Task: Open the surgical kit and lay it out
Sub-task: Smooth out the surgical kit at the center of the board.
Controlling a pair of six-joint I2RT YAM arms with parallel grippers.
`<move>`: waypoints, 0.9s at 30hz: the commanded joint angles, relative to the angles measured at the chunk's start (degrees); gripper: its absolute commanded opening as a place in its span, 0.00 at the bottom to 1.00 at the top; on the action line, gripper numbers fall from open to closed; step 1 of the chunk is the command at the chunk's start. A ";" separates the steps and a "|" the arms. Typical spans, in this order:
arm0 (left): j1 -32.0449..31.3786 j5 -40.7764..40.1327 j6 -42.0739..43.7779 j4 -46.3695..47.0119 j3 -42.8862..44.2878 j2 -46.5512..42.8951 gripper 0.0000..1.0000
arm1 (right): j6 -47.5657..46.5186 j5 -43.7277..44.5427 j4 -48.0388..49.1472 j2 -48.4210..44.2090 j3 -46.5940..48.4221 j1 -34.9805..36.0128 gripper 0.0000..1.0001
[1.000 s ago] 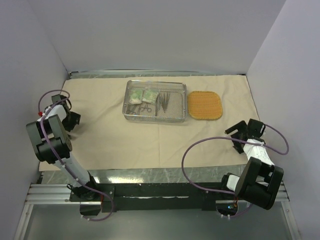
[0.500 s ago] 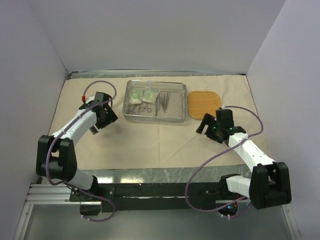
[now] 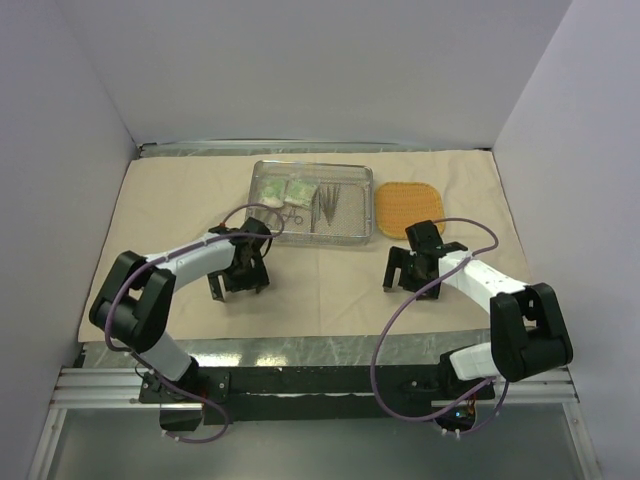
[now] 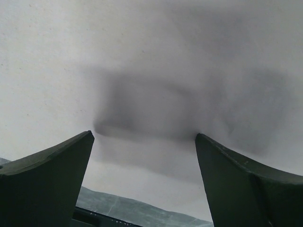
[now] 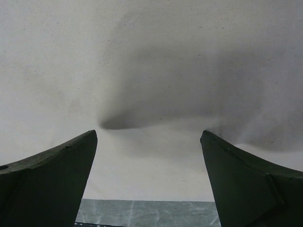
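Note:
The beige wrapping cloth point(image 3: 180, 210) lies spread flat over the table. On it at the back stands the steel wire-mesh tray point(image 3: 262, 236), holding two green-white packets point(image 3: 283, 191), ring-handled forceps point(image 3: 291, 214) and thin tweezers point(image 3: 330, 203). My left gripper point(image 3: 237, 285) hovers low over bare cloth just in front of the tray's left end, open and empty. My right gripper point(image 3: 413, 279) stands open and empty over the cloth in front of the orange pad. Both wrist views show only cloth point(image 4: 151, 71) point(image 5: 151, 61) between the spread fingers point(image 4: 47, 175) point(image 5: 246, 175).
An orange rounded-square woven pad point(image 3: 408, 208) lies on the cloth right of the tray. The cloth's near edge and a grey marbled table strip point(image 3: 320, 350) run along the front. White walls close in the left, back and right sides.
Both arms have swung in from the outer sides of the table toward the middle and stayed low over the cloth. The right gripper has opened slightly wider.

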 commanded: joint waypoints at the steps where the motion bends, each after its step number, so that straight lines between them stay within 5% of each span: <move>1: -2.43 2.74 -1.70 -3.81 -2.06 0.67 0.97 | 3.18 0.57 -6.85 0.41 -1.49 0.22 1.00; 14: -5.16 1.00 -3.54 -6.18 0.04 -7.58 0.97 | 5.48 6.38 -7.31 -11.01 1.05 0.49 1.00; 21: 6.77 0.54 1.28 -0.14 11.38 -11.55 0.99 | 2.93 2.94 3.68 -11.12 6.41 0.66 1.00; 27: 16.37 4.49 9.36 7.96 22.95 -2.00 0.97 | 1.96 1.27 8.79 -4.26 9.67 0.66 1.00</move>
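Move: The cloth's near edge lies about 10 cm back from the left fingers and 9 cm back from the right ones, roughly straight back from each and on the same level. The instrument tray's middle is some 17 cm ahead and 14 cm to the right of the left hand, and 17 cm ahead and 20 cm to the left of the right hand. The orange mat sits about 15 cm straight ahead of the right hand. The cloth is stroked towards its near edge by both open grippers, fingertips down on it, each going only about 3 cm back and slightly right at steady height. Both then lift off and swing forward, fingertips tilting outward about 20 degrees: the left forward and up fast to above the cloth beside the tray's near left corner, the right less far, towards the orange mat. ##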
